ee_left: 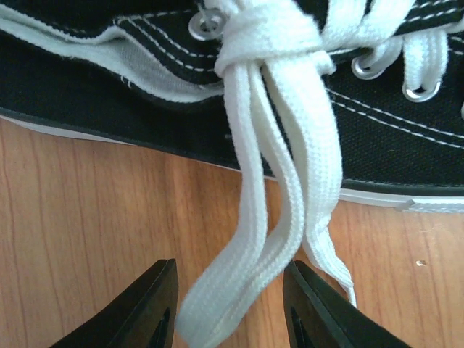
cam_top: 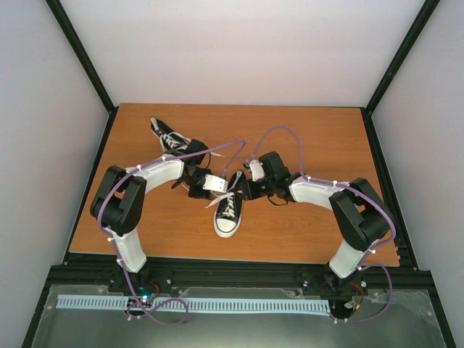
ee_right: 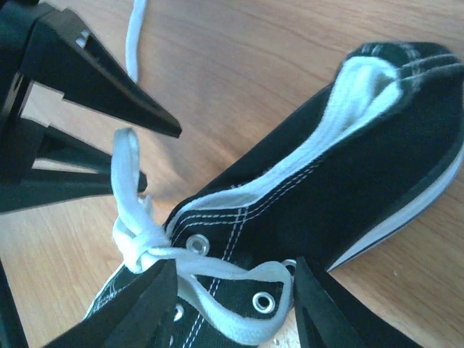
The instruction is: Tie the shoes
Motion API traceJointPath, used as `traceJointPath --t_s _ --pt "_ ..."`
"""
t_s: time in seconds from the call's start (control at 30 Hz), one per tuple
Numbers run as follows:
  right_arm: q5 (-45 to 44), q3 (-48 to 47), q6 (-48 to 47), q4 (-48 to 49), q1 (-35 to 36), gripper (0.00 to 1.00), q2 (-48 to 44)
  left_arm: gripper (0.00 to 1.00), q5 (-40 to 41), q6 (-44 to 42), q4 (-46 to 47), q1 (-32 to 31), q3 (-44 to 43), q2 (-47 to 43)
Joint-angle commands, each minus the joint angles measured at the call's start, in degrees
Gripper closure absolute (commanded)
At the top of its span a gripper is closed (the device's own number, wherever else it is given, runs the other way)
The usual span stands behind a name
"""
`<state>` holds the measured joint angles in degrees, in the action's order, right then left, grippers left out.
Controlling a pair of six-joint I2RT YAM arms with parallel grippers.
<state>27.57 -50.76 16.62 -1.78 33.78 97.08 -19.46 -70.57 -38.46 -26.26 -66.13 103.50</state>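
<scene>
One of the shoes [cam_top: 228, 208], black canvas with a white toe cap, lies mid-table with its toe toward me. The other shoe [cam_top: 168, 135] lies at the back left. My two grippers meet over the near shoe's laces, the left gripper [cam_top: 219, 187] on its left and the right gripper [cam_top: 243, 190] on its right. In the left wrist view a white lace loop [ee_left: 243, 290] hangs from the knot [ee_left: 272, 40] between the open jaws of the left gripper [ee_left: 230, 264]. In the right wrist view the right gripper [ee_right: 234, 264] stands open around a second lace loop [ee_right: 239, 330] over the eyelets.
Bare orange-brown wood [cam_top: 304, 130] surrounds the shoes. Black frame rails [cam_top: 232, 272] run along the near edge, and white walls close in the sides and back. A loose lace end [ee_right: 134, 32] trails on the wood beyond the left gripper's fingers [ee_right: 109, 80].
</scene>
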Motion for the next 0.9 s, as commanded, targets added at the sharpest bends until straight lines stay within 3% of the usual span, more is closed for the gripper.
traceJointPath --t_s 0.0,0.13,0.2,0.27,0.33,0.43,0.6,0.87 --pt "2.42 -1.46 -0.63 -0.80 -0.21 0.58 0.67 0.59 -3.30 -1.88 -1.50 -0.46 -1.91 -0.72" --pt "2.47 -1.37 -0.65 -1.40 -0.23 0.69 0.10 0.73 -4.68 -0.90 -3.02 -0.46 -3.27 -0.64" --pt "2.65 -1.44 -0.55 -2.04 -0.21 0.63 0.02 0.79 -4.52 -0.32 -3.92 -0.47 -4.00 -0.14" --pt "2.31 -1.26 -0.51 -2.46 -0.18 0.49 0.04 0.83 -4.23 -0.28 -4.54 -0.46 -4.22 0.23" --pt "1.67 -1.06 -0.60 -2.75 -0.22 0.47 0.03 0.88 -4.08 -0.27 -4.72 -0.46 -4.11 0.35" --pt "2.11 -1.04 -0.24 -2.34 -0.21 0.61 0.47 0.99 -4.09 -0.21 -5.00 -0.46 -4.14 0.14" --pt "3.70 -0.97 -0.20 -1.71 -0.21 0.96 -0.08 0.99 -3.45 2.64 -3.67 -0.46 -5.12 1.07" --pt "7.27 4.39 1.44 -0.93 -0.12 0.97 -2.04 0.99 2.26 12.15 0.70 -0.50 -8.24 6.72"
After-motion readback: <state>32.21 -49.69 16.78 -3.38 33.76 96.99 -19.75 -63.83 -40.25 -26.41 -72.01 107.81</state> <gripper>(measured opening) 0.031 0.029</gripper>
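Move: The left gripper hangs open around the end of the left lace loop, whose middle is about 2 cm to its right and 1 cm back, level with the pads. The knot sits some 6 cm right, 1 cm back and 2 cm higher; the other shoe lies roughly 17 cm ahead and 13 cm left. For the right gripper, the right lace loop runs between its half-open fingers, about 1 cm left, back and below, with the knot 3 cm left and 2 cm back. Shut the left fingers fully on the left lace loop while lifting about 1 cm, then slide forward some 2 cm, sinking back and turning slightly counter-clockwise. With the right gripper, ease back about 2 cm towards the toe beside the knot, part-close, reopen a little, then shut fully to pinch the right lace loop. ##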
